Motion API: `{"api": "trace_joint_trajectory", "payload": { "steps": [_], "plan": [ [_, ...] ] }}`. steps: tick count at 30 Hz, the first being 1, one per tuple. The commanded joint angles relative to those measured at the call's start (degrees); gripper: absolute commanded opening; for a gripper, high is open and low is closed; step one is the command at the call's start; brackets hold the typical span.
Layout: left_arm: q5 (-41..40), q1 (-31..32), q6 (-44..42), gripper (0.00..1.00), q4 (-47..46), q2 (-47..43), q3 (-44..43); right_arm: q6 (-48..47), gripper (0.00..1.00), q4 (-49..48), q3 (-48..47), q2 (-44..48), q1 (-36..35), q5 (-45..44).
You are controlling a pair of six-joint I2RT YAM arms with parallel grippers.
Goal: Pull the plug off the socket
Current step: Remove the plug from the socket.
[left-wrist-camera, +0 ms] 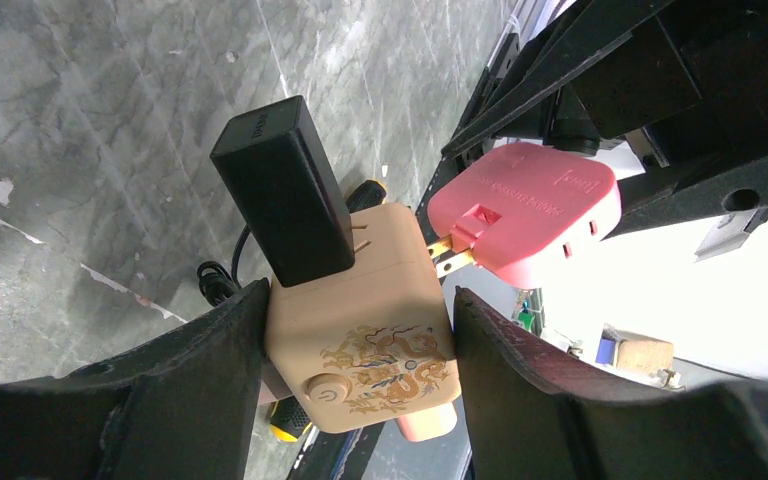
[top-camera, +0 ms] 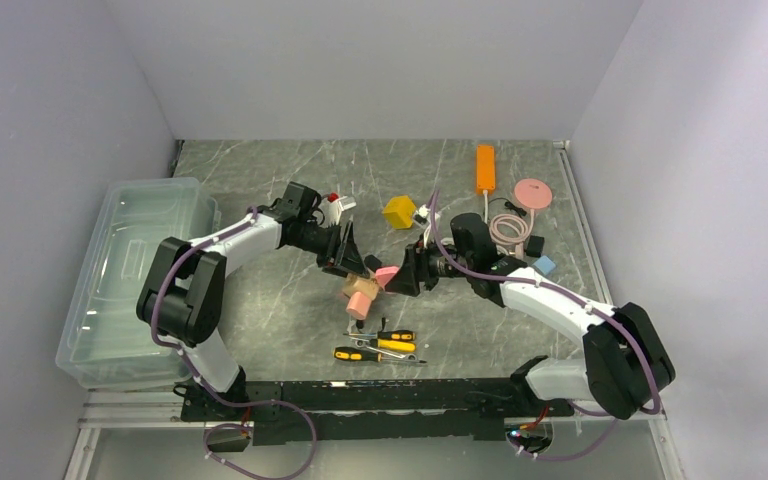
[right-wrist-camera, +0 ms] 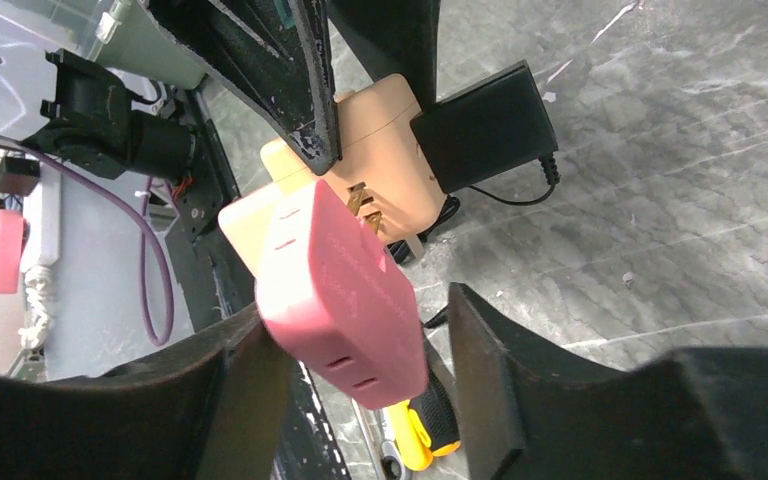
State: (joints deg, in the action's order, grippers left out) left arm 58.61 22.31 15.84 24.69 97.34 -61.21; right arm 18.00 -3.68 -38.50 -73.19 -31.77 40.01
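The socket [left-wrist-camera: 360, 320] is a beige cube with a dragon print and a power button. My left gripper [left-wrist-camera: 360, 345] is shut on it, holding it above the table. A black adapter [left-wrist-camera: 282, 190] is plugged into its top face. The pink plug [left-wrist-camera: 525, 210] sits in the cube's side with its brass prongs partly showing. In the right wrist view the pink plug [right-wrist-camera: 335, 290] lies between the jaws of my right gripper [right-wrist-camera: 355, 350]. One finger touches it and the other stands a little off it. From above, the socket [top-camera: 360, 292] and plug [top-camera: 387, 274] hang between both grippers.
Yellow-and-black hand tools [top-camera: 380, 345] lie just below the socket. A clear plastic bin [top-camera: 130, 270] stands at the left. A yellow cube [top-camera: 398, 211], an orange bar [top-camera: 485, 167], a pink disc [top-camera: 533, 192] and a coiled cable [top-camera: 508, 228] lie further back.
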Motion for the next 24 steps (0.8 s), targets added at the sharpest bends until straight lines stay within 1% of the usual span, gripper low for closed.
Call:
{"api": "trace_joint_trajectory", "payload": {
  "steps": [1,4,9,11,13,14,21,24],
  "plan": [
    [3.7,-0.1,1.0,0.00,-0.4,-0.5,-2.4,-0.8,0.52,-3.4,-2.0,0.4,-0.2,-0.9],
    [3.6,-0.1,0.8,0.00,-0.2,-0.3,-2.5,-0.9,0.43,-3.5,-1.9,0.5,-0.2,-1.1],
    [3.0,-0.1,0.4,0.00,0.4,-0.2,-2.7,-1.0,0.16,-3.4,-1.7,1.0,-0.2,-1.7],
    [2.5,-0.1,0.3,0.00,0.7,-0.2,-2.7,-1.2,0.07,-3.3,-1.5,1.5,-0.2,-2.1],
    [2.2,-0.1,0.5,0.00,0.4,-0.3,-2.6,-1.3,0.01,-3.3,-1.3,2.0,-0.2,-2.6],
    [2.1,-0.1,0.6,0.00,0.3,-0.3,-2.5,-1.2,0.00,-3.3,-1.3,2.3,-0.2,-3.1],
    [-1.3,-0.2,-0.6,0.00,1.9,-1.1,-2.9,-0.6,0.00,-2.0,-1.0,7.0,-0.1,-7.8],
    [-2.7,-0.6,-0.5,0.00,1.8,-1.9,-2.8,-0.1,0.00,-0.4,-1.0,10.1,0.4,-12.0]
  ]
}}
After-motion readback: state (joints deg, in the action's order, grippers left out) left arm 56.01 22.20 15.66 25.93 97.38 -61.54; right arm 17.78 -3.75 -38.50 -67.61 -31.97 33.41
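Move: The pink plug is practically between the right hand's open fingers, about 1 cm left of their midpoint and level with it ahead. From the right hand, the beige socket, held by the left hand, lies roughly 6 cm left, 1 cm back and 2 cm lower; the black adapter is about 4 cm left, 3 cm ahead and 2 cm lower. From the left hand, the plug is some 5 cm right, straight abreast and about 2 cm above. Keep the beige socket gripped in the left hand, almost still. Close the right fingers on the two sides of the pink plug until they pinch it, then draw it away from the socket, mainly up about 2.5 cm with some 1.5 cm forward, speeding up late and rolling the right wrist roughly 10 degrees. ##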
